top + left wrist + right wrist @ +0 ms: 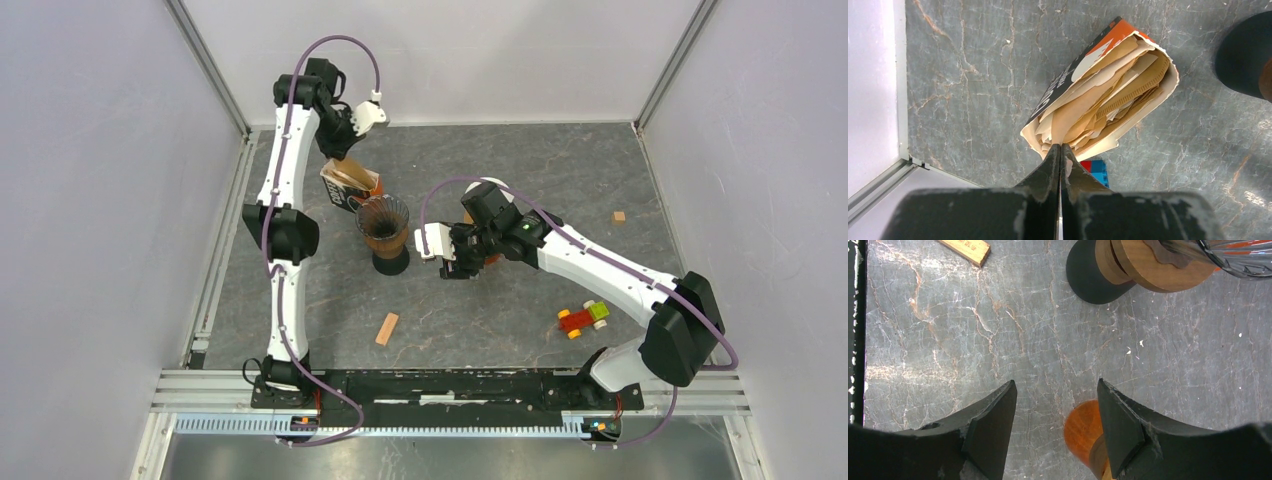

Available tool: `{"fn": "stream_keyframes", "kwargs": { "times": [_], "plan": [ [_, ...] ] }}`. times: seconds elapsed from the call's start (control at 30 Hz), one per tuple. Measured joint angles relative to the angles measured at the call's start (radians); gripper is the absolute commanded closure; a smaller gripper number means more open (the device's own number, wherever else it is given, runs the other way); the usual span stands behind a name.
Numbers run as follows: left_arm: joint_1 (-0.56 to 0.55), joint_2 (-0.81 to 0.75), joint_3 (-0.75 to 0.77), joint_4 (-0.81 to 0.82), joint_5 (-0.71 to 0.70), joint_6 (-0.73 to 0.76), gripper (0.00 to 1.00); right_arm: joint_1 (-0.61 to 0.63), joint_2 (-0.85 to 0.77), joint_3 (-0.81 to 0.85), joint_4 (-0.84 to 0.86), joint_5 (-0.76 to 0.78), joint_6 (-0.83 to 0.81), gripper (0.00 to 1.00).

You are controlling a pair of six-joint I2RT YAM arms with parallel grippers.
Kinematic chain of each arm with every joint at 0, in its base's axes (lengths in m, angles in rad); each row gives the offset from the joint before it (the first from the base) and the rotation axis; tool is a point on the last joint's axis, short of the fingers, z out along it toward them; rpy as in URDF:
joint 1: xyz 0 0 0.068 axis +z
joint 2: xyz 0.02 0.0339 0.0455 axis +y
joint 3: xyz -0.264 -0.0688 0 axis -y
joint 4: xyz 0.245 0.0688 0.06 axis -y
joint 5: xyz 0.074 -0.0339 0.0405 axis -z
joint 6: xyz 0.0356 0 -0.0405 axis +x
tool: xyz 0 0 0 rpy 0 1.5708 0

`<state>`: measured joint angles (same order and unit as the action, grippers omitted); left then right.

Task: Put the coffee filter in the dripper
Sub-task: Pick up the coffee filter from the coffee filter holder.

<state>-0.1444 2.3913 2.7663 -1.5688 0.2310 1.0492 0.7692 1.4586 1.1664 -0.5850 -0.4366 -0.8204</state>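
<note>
An opened pack of tan coffee filters (1118, 85) lies on the grey table, its mouth facing my left gripper (1060, 146). The jaws are pressed together at the edge of the fanned stack, pinching the tip of one coffee filter (1068, 117). From above, that gripper (347, 160) points down onto the pack (352, 187). The glass dripper (383, 220) stands on a wooden collar and black base just right of the pack. My right gripper (1057, 390) hovers open over the table, right of the dripper (1148, 267), holding nothing.
A round orange and wood object (1082, 427) sits under my right finger. A red and blue brick (1098, 170) lies by the left fingers. A wooden block (387, 328), a toy car (583, 317) and a small block (619, 216) lie around. Walls enclose the table.
</note>
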Motion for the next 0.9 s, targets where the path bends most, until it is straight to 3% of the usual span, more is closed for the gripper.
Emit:
{"fn": "stream_keyframes", "kwargs": {
  "times": [0.23,0.5,0.67,0.9],
  "plan": [
    [0.000,-0.047,-0.053,0.000,0.005,0.000,0.98,0.000,0.000,0.000,0.000,0.000,0.001,0.33],
    [0.000,-0.300,-0.148,0.000,0.005,0.000,0.98,0.000,-0.013,0.009,0.005,0.001,0.023,0.34],
    [0.000,-0.425,-0.136,-0.002,0.007,-0.001,0.98,-0.006,-0.034,0.055,0.013,0.002,0.057,0.34],
    [-0.011,-0.486,-0.079,-0.001,0.088,-0.042,0.98,-0.013,-0.052,0.207,0.014,0.015,0.116,0.32]
  ]
}}
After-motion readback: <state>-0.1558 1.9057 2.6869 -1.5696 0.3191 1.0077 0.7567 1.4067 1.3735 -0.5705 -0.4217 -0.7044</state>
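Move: The left hand already pinches one end of a filter just above the filter holder, whose middle lies about 12 cm below, some 4 cm to its right and 1 cm ahead. The empty glass dripper stands roughly 12 cm back and 10 cm right, its middle about 5 cm lower; the filled dripper is around 10 cm back and 31 cm right. For the right hand the empty dripper is some 13 cm ahead and 13 cm left, nearly level. Keeping the filter's end pinched in its shut fingers, the left hand lifts away from the filter holder, slowly at first and then fast, by nearly 20 cm, drawing back about 10 cm as it climbs while its wrist tips the fingertips outward by some 20 degrees. The empty right hand waits, then rises about 10 cm with its fingers still open, easing slightly forward and left and tilting its fingertips upward towards level. ##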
